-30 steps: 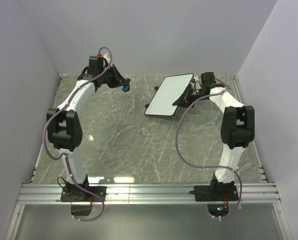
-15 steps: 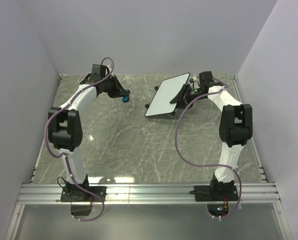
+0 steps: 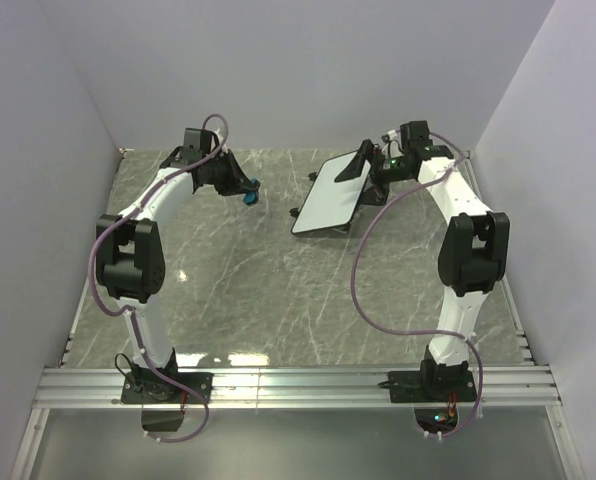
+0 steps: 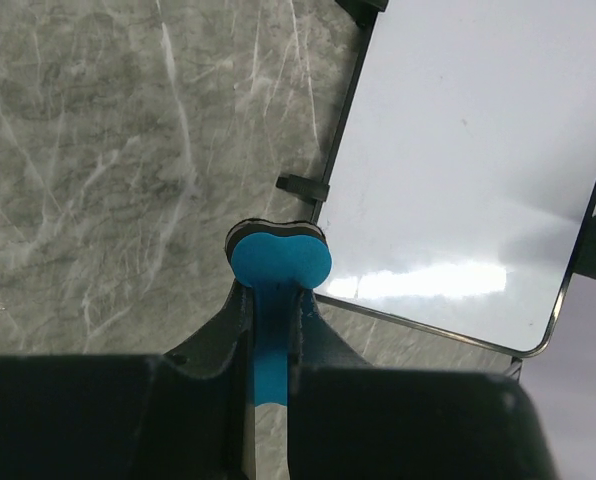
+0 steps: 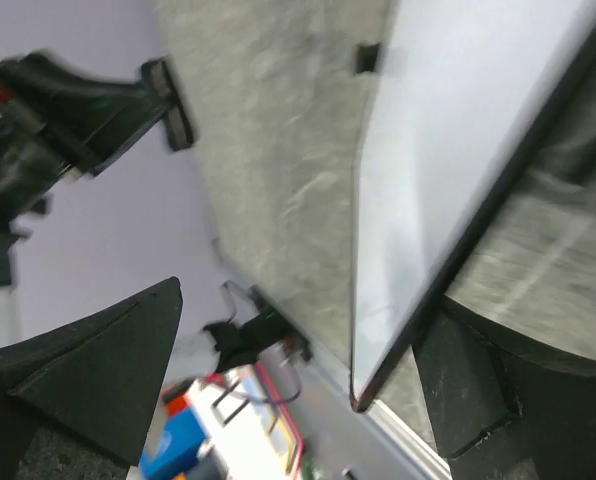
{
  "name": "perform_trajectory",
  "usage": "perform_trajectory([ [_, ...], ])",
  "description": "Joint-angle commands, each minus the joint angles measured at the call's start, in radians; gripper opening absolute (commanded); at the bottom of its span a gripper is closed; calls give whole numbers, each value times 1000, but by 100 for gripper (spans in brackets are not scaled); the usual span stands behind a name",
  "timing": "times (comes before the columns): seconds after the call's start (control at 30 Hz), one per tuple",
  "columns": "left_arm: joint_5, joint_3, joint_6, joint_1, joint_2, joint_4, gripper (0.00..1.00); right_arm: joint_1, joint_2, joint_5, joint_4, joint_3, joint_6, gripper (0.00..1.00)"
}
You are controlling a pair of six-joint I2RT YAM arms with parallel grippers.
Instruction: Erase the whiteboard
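Note:
The whiteboard lies at the back right of the table, white with a thin black rim and no marks showing. It fills the upper right of the left wrist view. My left gripper is shut on the small blue eraser, held to the left of the board and apart from it. My right gripper is open, with its jaws wide apart over the board's far right corner. In the blurred right wrist view the board's rim runs between the fingers without touching them.
The tabletop is grey marble, with walls close at the left, back and right. An aluminium rail runs along the near edge. The board's black stand feet stick out on its left side. My left arm shows in the right wrist view.
My right gripper has risen and moved back from the board's right edge to above its far corner. My left gripper shifted slightly towards the board with the eraser, then held still.

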Motion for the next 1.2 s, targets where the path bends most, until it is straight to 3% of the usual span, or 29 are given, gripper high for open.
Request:
perform_trajectory([
  [0.0, -35, 34, 42, -5, -42, -30, 0, 6, -112, 193, -162, 95, -76, 100],
  [0.03, -43, 23, 56, -6, -49, -36, 0, 7, -128, 259, -196, 104, -110, 100],
  [0.07, -58, 17, 62, -6, -49, -40, 0, 6, -141, 422, -229, 105, -122, 100],
  [0.2, -163, -20, 139, -18, -56, -86, 0, 6, -276, 675, -315, 14, -162, 100],
  [0.43, -383, -136, 188, -18, 13, -125, 2, 6, -584, 726, -214, -246, -171, 100],
  [0.47, -386, -150, 185, -18, 17, -119, 17, 6, -629, 720, -185, -301, -176, 100],
  [0.57, -389, -202, 165, -21, 14, -84, 48, 9, -790, 705, -103, -384, -190, 100],
  [0.63, -391, -221, 151, -24, 2, -76, 55, 7, -884, 717, -88, -414, -190, 100],
  [0.67, -397, -222, 148, -31, -3, -82, 70, 7, -911, 722, -83, -441, -190, 100],
  [0.7, -398, -219, 145, -34, -6, -88, 99, 7, -959, 720, -82, -455, -190, 100],
  [1.0, -546, -175, 124, -123, -243, -105, 99, 33, -1085, 700, -48, -572, -201, 100],
  [1.17, -384, -102, 96, -130, -248, -202, 99, 47, -1102, 677, -54, -546, -192, 100],
])
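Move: Down towards the bare table goes the left hand with the eraser still gripped: the spot is about 5 cm back, 5 cm to its left and 14 cm below. The board's near-left corner lies some 11 cm to that hand's right, 4 cm back and 13 cm down; the whiteboard's middle is 22 cm right, 1 cm ahead, 7 cm down. From the already open right hand, the whiteboard's middle is about 7 cm left, level fore-and-aft, and 7 cm below. Lowering the eraser about 12 cm while drawing back and left some 6 cm each, the left hand tips its fingers more steeply down, opens wide at the bottom to let go, then rises as far again, drifting slightly right. The open right hand leaves the whiteboard, swinging right first, then back and up, about 17 cm back in all, wrist turning some 35 degrees. ##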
